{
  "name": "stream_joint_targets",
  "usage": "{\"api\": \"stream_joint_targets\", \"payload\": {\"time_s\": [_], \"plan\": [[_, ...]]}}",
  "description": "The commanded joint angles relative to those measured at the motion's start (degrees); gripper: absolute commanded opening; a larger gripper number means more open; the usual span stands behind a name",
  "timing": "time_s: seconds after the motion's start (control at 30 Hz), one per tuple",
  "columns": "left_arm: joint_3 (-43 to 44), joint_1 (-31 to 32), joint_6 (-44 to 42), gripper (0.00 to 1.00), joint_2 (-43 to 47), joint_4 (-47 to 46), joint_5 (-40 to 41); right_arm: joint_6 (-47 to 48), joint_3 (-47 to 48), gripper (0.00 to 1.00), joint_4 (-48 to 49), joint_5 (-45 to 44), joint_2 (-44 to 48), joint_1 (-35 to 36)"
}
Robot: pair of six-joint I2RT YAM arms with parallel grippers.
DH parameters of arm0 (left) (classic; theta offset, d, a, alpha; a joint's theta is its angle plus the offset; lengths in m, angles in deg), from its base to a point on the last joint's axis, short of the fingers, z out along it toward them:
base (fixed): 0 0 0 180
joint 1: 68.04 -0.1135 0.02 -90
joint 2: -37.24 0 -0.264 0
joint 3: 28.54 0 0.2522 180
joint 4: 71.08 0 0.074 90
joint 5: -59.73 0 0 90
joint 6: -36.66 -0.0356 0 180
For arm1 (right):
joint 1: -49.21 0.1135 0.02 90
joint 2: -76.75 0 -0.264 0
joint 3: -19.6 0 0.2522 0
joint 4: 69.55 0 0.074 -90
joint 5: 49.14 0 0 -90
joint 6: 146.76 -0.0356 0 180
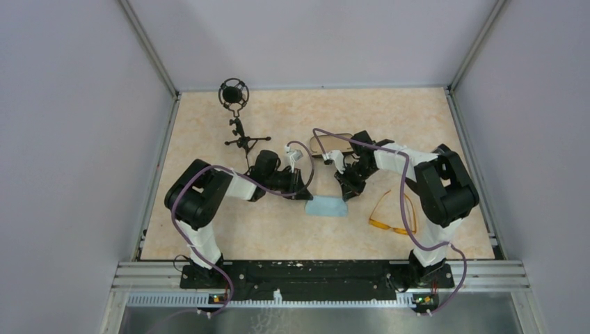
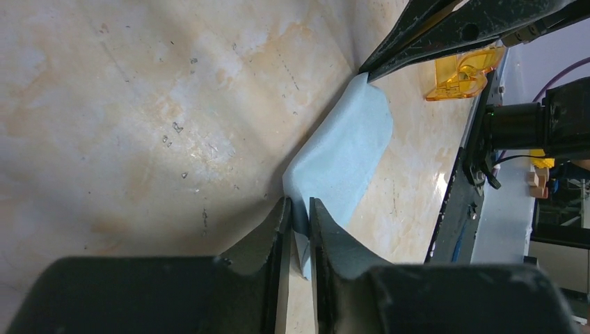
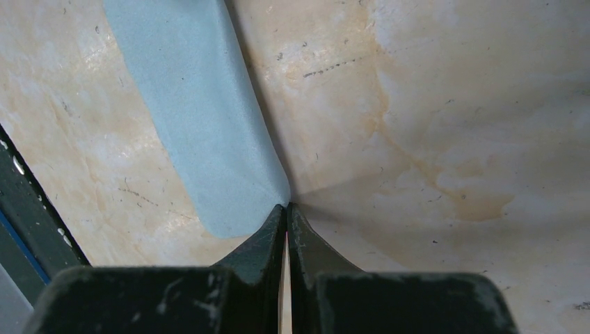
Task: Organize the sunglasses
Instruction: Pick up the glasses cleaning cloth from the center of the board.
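Observation:
The orange-amber sunglasses [image 1: 394,212] lie on the table at the right, beside the right arm; part of them shows in the left wrist view [image 2: 463,73]. The light blue cloth [image 1: 327,207] lies between the two grippers. My left gripper [image 1: 307,195] is closing on the cloth's left end [image 2: 344,153], which is between its fingertips [image 2: 299,212]. My right gripper [image 1: 347,195] is shut with its tips on the cloth's opposite corner [image 3: 209,125], low at the table [image 3: 286,207]. The black case [image 1: 330,145] lies open behind them, tan lining up.
A small black tripod with a round black head [image 1: 236,118] stands at the back left. The enclosure's metal frame rails run along the table's left, right and near edges [image 1: 320,268]. The right gripper's fingers [image 2: 445,28] show in the left wrist view.

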Motion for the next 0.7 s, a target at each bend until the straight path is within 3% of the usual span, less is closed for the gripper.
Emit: {"api": "stream_joint_targets", "payload": {"time_s": [0.0,0.23,0.67], "plan": [[1.1,-0.2,-1.0,0.19,-0.5,-1.1,1.0,1.0,0.7,0.02,1.3,-0.2,-0.3,-0.3],[-0.7,-0.1,1.4,0.00,1.3,-6.9,3.8,1.2,0.4,0.00,2.4,-0.7,1.4,-0.3],[1.4,0.3,3.9,0.00,0.3,-14.4,8.3,3.3,6.2,0.00,2.4,-2.4,2.0,-4.6]]}}
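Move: The right fingers already grip the folded cloth's far right corner, with the left fingers part-open around its far left corner. The cloth's middle is about 5 cm right and 3 cm back of the left hand, and some 5 cm left and 2 cm back of the right, just below both. The open case lies about 15 cm ahead and 4 cm left of the right hand; from that hand the yellow glasses are 13 cm right and 4 cm back. The left fingers close from part-open and pinch the cloth's far left corner while the right hand, still shut on the far right corner, waits for the left grip. Then both hands draw the cloth forward towards the open case by about 3 cm, rising only some 1 cm or less, the right also sliding about 1 cm to its right while each wrist turns by 5 to 10 degrees, fingertips of both staying shut. ##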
